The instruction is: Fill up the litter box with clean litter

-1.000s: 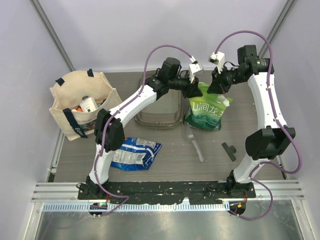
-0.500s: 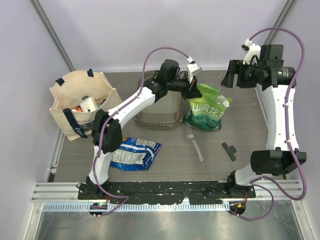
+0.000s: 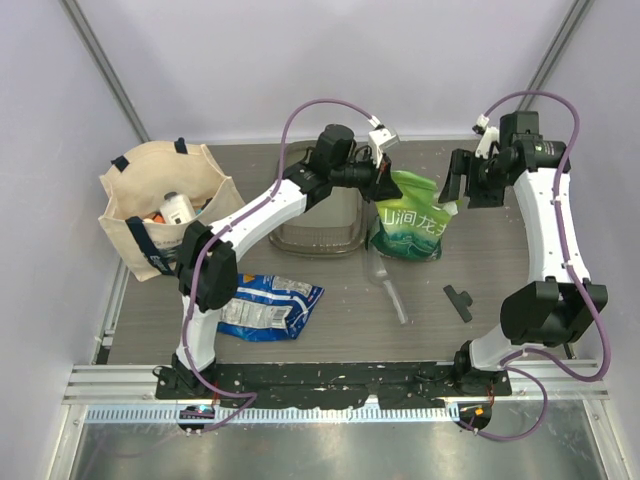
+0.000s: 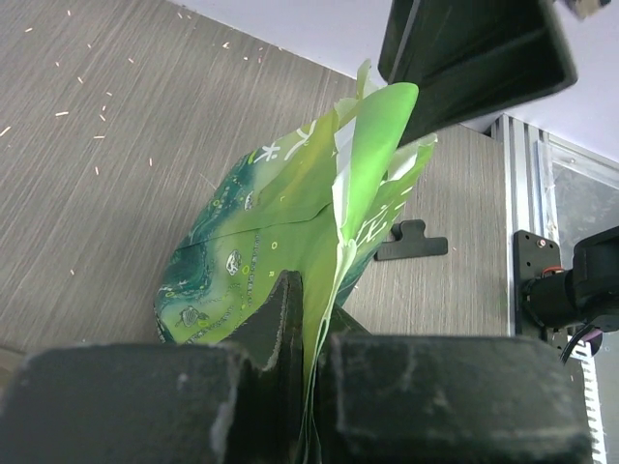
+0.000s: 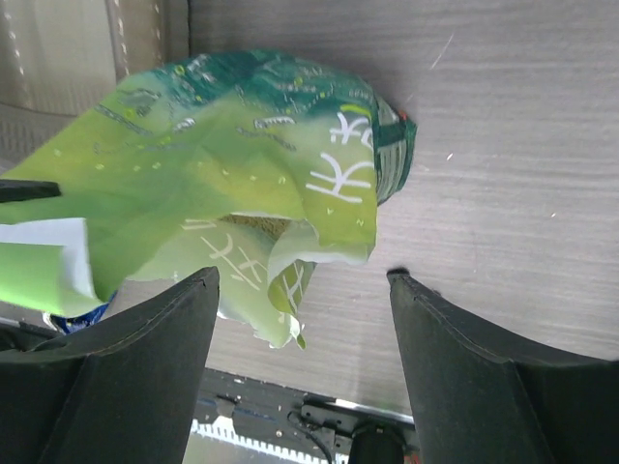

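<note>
The litter box [image 3: 318,222], a smoky translucent tray, sits at the table's back middle, and I can make out no litter in it. Right of it stands a green-and-white printed bag [image 3: 408,228]. My left gripper [image 3: 384,186] is shut on the bag's torn top edge; in the left wrist view the jaws [image 4: 314,309] pinch the green film [image 4: 290,203]. My right gripper [image 3: 462,188] hangs open just right of the bag's top, holding nothing. In the right wrist view its gripper [image 5: 302,280] is spread below the bag [image 5: 222,145], whose mouth shows tan clean litter [image 5: 253,226].
A beige tote bag [image 3: 160,205] with bottles stands at the left. A blue crinkly packet [image 3: 270,305] lies front left. A clear scoop [image 3: 388,285] and a black clip [image 3: 459,300] lie in front of the green bag.
My left gripper has closed on the bag's top edge. My right gripper let go of the bag, opened, swung out to the right and came back beside it.
</note>
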You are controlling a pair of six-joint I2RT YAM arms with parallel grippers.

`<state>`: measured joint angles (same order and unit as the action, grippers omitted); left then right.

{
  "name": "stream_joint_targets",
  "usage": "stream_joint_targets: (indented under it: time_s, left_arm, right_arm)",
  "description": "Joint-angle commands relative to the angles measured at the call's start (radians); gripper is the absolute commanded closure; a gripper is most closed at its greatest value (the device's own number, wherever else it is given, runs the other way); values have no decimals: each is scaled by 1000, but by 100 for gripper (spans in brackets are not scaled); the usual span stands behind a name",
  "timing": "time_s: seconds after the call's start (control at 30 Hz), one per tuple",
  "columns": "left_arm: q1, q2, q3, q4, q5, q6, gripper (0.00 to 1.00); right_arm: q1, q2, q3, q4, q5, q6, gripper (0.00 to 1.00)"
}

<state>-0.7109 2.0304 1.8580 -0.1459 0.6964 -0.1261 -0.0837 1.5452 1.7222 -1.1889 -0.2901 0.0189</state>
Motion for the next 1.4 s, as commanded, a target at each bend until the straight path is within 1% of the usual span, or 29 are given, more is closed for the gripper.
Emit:
stream_joint_targets:
  time_s: [0.0, 0.13, 0.17, 0.27, 0.33, 0.4, 0.43, 0.47, 0.5, 0.53, 0.57, 0.6, 0.67, 0.73, 0.9, 1.0, 1.07, 1.23, 1.37]
  left_arm:
    - [5, -118, 21, 141, 15, -40, 100]
    - [2, -116, 26, 141, 15, -44, 100]
    - [2, -116, 27, 141, 17, -46, 100]
    - [1, -114, 26, 141, 17, -43, 100]
    - [1, -113, 29, 143, 14, -32, 100]
    - [1, -101, 38, 140, 8, -20, 100]
    - [1, -95, 50, 138, 3, -14, 100]
    - [2, -91, 56, 138, -4, -9, 100]
    - [1, -84, 66, 138, -11, 5, 100]
    - [1, -73, 87, 138, -26, 11, 100]
    - [1, -68, 101, 138, -32, 16, 100]
    - [2, -64, 113, 138, -40, 23, 100]
    - [5, -55, 145, 141, -61, 34, 100]
    - [10, -53, 165, 178, -67, 34, 100]
    - [25, -44, 184, 210, -74, 48, 100]
    - [31, -45, 184, 223, -64, 46, 100]
    - [33, -42, 188, 245, -66, 58, 100]
    - [33, 7, 289, 273, -75, 78, 100]
    - [34, 21, 314, 278, -86, 97, 100]
  right_arm:
    - [10, -34, -47, -26, 17, 23, 23]
    - [12, -45, -108, -18, 38, 45, 26]
    - [12, -45, -119, -8, 37, 55, 34]
    - [12, -33, -115, 15, 38, 59, 50]
    - [12, -24, -75, 28, 52, 61, 53]
    - [10, 4, -24, 37, 58, 59, 60]
    - [12, 16, -4, 37, 63, 55, 65]
    - [10, 36, 32, 38, 90, 55, 76]
    - [12, 47, 52, 35, 110, 47, 80]
    - [12, 56, 72, 26, 132, 41, 90]
    - [10, 64, 106, 22, 185, 33, 97]
    - [9, 76, 118, 17, 207, 17, 99]
    - [1, 88, 148, 5, 229, 3, 99]
    - [-22, 102, 161, 8, 233, 7, 99]
    - [-39, 116, 189, 26, 265, 7, 99]
    - [-45, 116, 174, 26, 266, 9, 99]
    - [-50, 116, 175, 34, 237, 15, 99]
    - [-50, 131, 230, 48, 233, 38, 99]
    - [-59, 142, 249, 51, 233, 38, 99]
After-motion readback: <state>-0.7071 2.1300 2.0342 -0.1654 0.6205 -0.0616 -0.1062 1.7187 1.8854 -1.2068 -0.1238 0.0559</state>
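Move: The right hand's open fingers straddle the loose right side of the litter bag's rim, about 3 cm below and 1 cm back. The bag's body is some 7 cm left and 16 cm down; the litter box lies about 27 cm left and 10 cm ahead, the scoop 10 cm left and 10 back, the black clip 8 cm right and 14 back, on the table. The left hand already pinches the rim's left part; the loose side lies about 14 cm to its right and 2 cm lower. Right fingers shut on the loose right side of the litter bag's rim, after dipping about 4 cm and 2 cm back around it; holding that film, the right hand then carries it some 6 cm forward, veering right and slightly up. The left hand keeps its pinch and, from midway, follows about 3.5 cm forward, a little up and right. ##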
